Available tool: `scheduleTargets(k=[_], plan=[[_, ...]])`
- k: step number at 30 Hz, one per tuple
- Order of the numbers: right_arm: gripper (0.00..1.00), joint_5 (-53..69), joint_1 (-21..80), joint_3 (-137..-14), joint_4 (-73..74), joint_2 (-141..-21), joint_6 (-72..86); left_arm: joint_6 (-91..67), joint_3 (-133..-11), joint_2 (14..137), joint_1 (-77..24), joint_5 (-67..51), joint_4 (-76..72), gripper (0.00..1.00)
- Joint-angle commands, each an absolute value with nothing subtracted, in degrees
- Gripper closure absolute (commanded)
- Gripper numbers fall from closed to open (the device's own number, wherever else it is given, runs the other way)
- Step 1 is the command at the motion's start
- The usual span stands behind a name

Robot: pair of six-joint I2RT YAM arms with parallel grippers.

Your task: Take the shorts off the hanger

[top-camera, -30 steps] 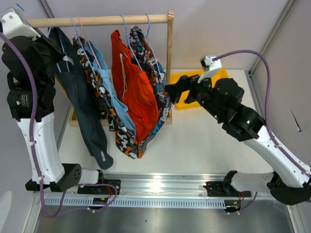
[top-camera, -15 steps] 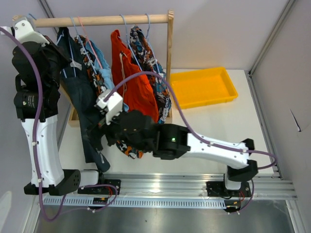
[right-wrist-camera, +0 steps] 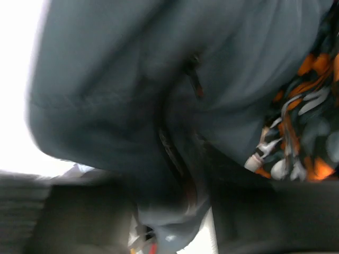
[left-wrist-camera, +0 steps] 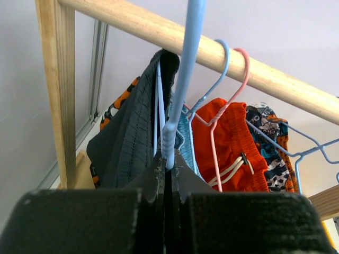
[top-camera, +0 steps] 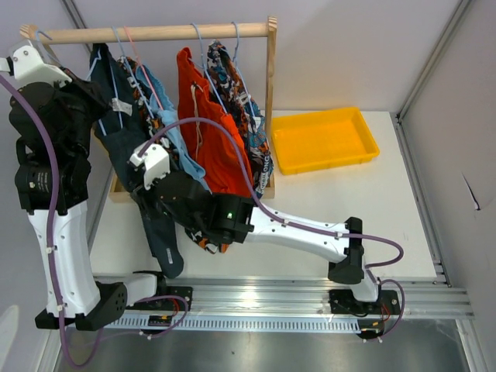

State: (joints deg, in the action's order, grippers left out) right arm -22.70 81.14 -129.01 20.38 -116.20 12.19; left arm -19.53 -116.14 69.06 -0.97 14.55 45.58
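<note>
Five pairs of shorts hang on hangers from a wooden rail [top-camera: 155,32]: dark navy [top-camera: 143,167], camouflage [top-camera: 198,226], light blue [top-camera: 183,155], orange [top-camera: 221,155] and blue-orange print [top-camera: 252,147]. My left gripper [left-wrist-camera: 170,164] is shut on the light blue hanger [left-wrist-camera: 183,79] that carries the navy shorts [left-wrist-camera: 130,143]; it sits high at the left [top-camera: 108,99]. My right gripper [top-camera: 151,205] reaches across to the navy leg. In the blurred right wrist view the fingers stand apart round navy fabric [right-wrist-camera: 159,79], with camouflage [right-wrist-camera: 296,132] at the right.
A yellow tray [top-camera: 322,139] lies on the white table at the back right. The rack's upright post [top-camera: 271,85] stands between the shorts and the tray. Grey walls close in on the left and right.
My right arm has swung from beside the yellow tray across to the left and now reaches the navy shorts. The navy leg has shifted. The left arm barely moved.
</note>
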Motion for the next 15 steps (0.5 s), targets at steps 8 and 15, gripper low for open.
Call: scheduleTargets(k=[8, 15], plan=[[1.00, -28.47, 87.26, -115.51, 10.81, -106.19, 10.38, -21.45, -116.81, 68.55, -0.35, 17.22, 43.86, 1.00], [1.00, -40.25, 100.45, -100.74, 11.95, -97.39, 13.52, -17.32, -119.61, 71.27, -0.35, 24.69, 42.54, 1.00]])
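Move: Around the lower part of the dark shorts, the right hand's fingers are already half shut; the shorts' middle lies about 5 cm ahead, 2 cm left and 5 cm above. The camo shorts hang about 7 cm to the right and 5 cm ahead of this hand, the light-blue shorts 10 cm right and 8 cm ahead. From the left hand, which holds the hanger, the dark shorts' middle is roughly 18 cm below, 8 cm right and 3 cm back. Closing its fingers to pinch the dark shorts' cloth, the right hand then tugs it back about 10 cm, speeding up, and some 4 cm to the right, away from the hanger. The left hand keeps its hold on the hanger and sinks about 2.5 cm, tipping slightly downward. ##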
